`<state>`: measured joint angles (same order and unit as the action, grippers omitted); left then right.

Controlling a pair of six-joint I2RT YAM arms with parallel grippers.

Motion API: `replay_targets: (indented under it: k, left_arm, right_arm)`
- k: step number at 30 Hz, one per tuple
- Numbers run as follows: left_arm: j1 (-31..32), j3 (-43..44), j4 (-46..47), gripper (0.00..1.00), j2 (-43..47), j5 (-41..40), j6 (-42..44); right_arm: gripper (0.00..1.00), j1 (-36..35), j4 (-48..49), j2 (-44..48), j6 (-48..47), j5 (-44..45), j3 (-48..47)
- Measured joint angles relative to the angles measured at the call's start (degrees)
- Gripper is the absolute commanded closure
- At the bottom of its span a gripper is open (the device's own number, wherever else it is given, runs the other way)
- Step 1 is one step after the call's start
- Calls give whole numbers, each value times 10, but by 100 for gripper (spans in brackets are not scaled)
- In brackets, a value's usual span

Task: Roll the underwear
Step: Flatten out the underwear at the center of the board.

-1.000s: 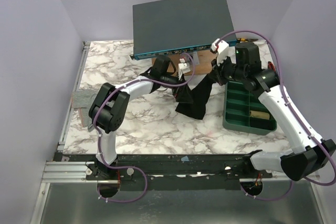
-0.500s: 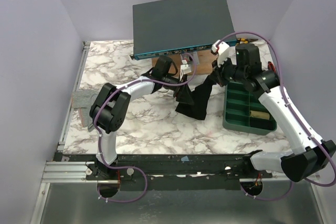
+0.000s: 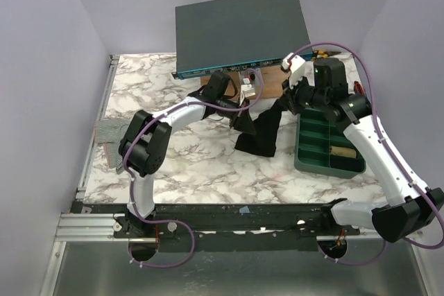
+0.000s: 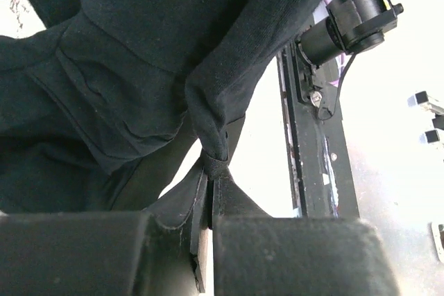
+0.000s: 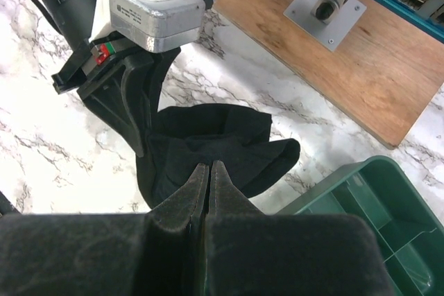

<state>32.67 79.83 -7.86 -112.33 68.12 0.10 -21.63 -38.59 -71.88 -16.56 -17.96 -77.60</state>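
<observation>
The black underwear (image 3: 258, 133) hangs bunched between both grippers above the marble table, its lower end resting on the surface. My left gripper (image 3: 241, 119) is shut on a twisted fold of it (image 4: 210, 168); black fabric (image 4: 139, 67) fills most of the left wrist view. My right gripper (image 3: 283, 105) is shut on the opposite edge (image 5: 209, 166), with the cloth (image 5: 215, 136) spreading out beyond its tips. The left gripper's white housing (image 5: 149, 8) shows in the right wrist view, close to the cloth's far side.
A green compartment tray (image 3: 326, 166) sits right of the underwear, with a tan item (image 3: 341, 150) inside; its corner (image 5: 361, 199) shows by the right gripper. A dark grey box (image 3: 239, 29) on a wooden board (image 5: 333, 67) stands behind. A grey cloth (image 3: 107, 133) lies far left.
The left gripper has closed from open onto the underwear's left edge. The cloth has barely moved. The right gripper stayed shut on it.
</observation>
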Motion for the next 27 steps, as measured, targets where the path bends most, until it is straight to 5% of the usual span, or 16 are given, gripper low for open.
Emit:
replay_targets:
  k: [10,16,21,27]
  left_arm:
    - [-13,61,-248,100,101,-118,136]
    - [-31,185,-381,100,201,-241,192]
    - [-30,276,-447,100,218,-317,229]
    - [-30,273,-489,96,220,-382,267]
  right_arm:
    - [99,0,-10,0,-11,1,-16]
    - [99,0,-14,-1,-20,-3,-97]
    - [99,0,-15,0,-20,-8,-110]
    - [99,0,-21,6,-20,-9,-111]
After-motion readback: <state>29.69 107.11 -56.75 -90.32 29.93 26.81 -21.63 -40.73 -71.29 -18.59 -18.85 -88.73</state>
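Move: The black underwear is already pinched by both hands. The middle of the clear board, where it is to be spread, lies about 15 cm below the left hand, some 3 cm farther out and 3 cm to its left. The green tray stands roughly 34 cm to that hand's right and 4 cm ahead, the wooden plate 28 cm ahead and 4 cm right. From the right hand the board's middle is level ahead, about 19 cm left and 28 cm down. Keeping its pinch on the underwear's edge, the left hand sweeps up about 19 cm and some 11 cm left, away from the right hand, edging slightly forward, then sinks a couple of centimetres. Its fingers swing from pointing right and a little back to right, slightly forward and more steeply down. The right hand keeps its corner and rises about 8 cm, tipping up some 10 degrees. ##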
